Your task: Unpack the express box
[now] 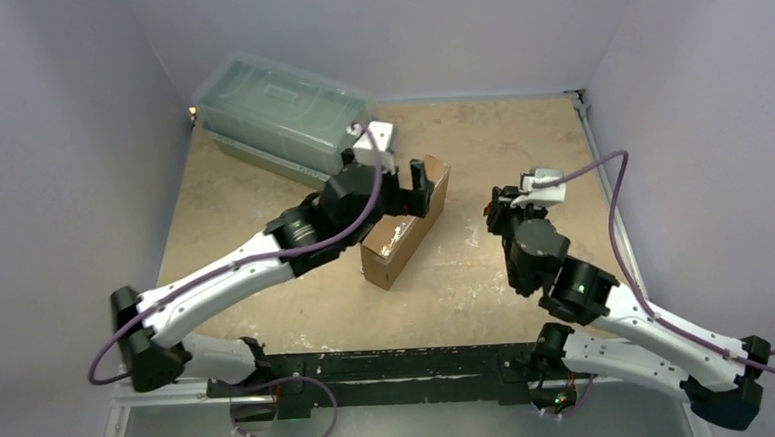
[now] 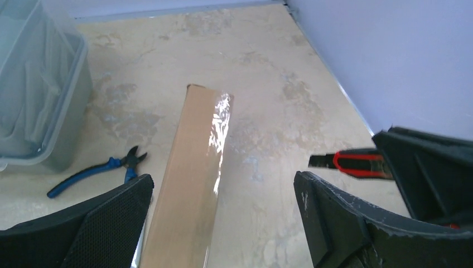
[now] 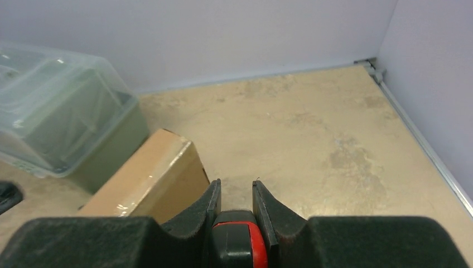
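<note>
The express box (image 1: 401,236) is a plain brown cardboard box lying diagonally mid-table, a narrow face with shiny clear tape turned up (image 2: 192,167). My left gripper (image 1: 409,190) hovers over its far end, wide open (image 2: 222,181). The box passes between the fingers, close to the left finger (image 2: 111,218), with a broad gap to the right one. My right gripper (image 1: 499,207) sits to the right of the box, shut (image 3: 236,187) on a red-and-black utility knife (image 3: 237,240). The knife's blade end (image 2: 357,162) points toward the box. The box's corner (image 3: 148,178) shows left of the right fingers.
A large translucent grey-green lidded container (image 1: 283,109) stands at the back left, close behind the box. Blue-handled cutting pliers (image 2: 100,170) lie on the table between the container and the box. Lilac walls close in the table at the left, back and right.
</note>
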Tool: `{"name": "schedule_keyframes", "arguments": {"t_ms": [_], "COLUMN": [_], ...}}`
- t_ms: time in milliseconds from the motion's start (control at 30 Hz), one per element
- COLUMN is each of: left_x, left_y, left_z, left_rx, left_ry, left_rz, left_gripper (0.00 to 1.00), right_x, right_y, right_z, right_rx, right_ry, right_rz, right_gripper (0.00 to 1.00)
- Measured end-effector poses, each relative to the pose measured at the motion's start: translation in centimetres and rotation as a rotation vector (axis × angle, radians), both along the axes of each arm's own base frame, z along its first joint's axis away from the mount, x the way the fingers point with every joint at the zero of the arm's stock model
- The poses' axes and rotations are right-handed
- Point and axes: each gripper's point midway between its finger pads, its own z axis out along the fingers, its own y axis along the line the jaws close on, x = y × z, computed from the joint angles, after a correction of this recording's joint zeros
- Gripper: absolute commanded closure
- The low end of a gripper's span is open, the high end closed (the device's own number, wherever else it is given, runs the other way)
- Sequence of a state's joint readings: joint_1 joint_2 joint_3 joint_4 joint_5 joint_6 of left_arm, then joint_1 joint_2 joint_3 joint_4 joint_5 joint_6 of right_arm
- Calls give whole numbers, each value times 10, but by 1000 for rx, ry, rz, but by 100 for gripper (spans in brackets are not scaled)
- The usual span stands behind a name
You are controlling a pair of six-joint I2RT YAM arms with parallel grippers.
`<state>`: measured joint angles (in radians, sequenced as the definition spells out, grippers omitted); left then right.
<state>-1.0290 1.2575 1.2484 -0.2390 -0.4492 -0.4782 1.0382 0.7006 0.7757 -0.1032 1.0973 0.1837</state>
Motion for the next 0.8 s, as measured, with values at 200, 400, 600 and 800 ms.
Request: {"name": "schedule_keyframes", "arguments": {"t_ms": [200,400,600,800], "left_x": [56,80,82,84], "left_y": [-44,-59,-58,-57], "left_z": [-50,-116,-132,-141], "left_rx": [140,285,366,434], "left_ry": [101,192,182,161], "left_rz": [54,47,23,-6], "left_gripper": [1,1,1,12], "right_x": [25,32,45,48], "right_y": [1,-7,-29,-22], "right_z": [-45,-64,-83,-101], "right_rx": [-18,17,57,68], "right_ry": [141,214,266,313], "right_rz": [-9,-9,-36,27], "right_gripper": [100,100,100,100]}}
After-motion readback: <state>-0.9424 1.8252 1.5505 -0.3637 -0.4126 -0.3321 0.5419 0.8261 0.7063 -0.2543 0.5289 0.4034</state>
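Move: The standing cardboard box has its middle some 24 cm below the open left hand, about 4 cm ahead and 1 cm right. The blue pliers lie on the table about 8 cm ahead and 4 cm left of that hand. The clear tub is some 23 cm ahead and 18 cm left. The red cutter in the right hand is about 16 cm to the left hand's right, level with it. From the right hand the box is about 6 cm ahead and 18 cm left, well below. Downward about 14 cm, sweeping forward and right in the first half, the left hand comes in over the far half of the box, slowing near the end. It rolls some 25 degrees, left side rising, and tips down slightly, its fingers staying wide, one towards each long side. The right hand, keeping the cutter pinched, sinks about 10 cm, drifts forward and tips down. ##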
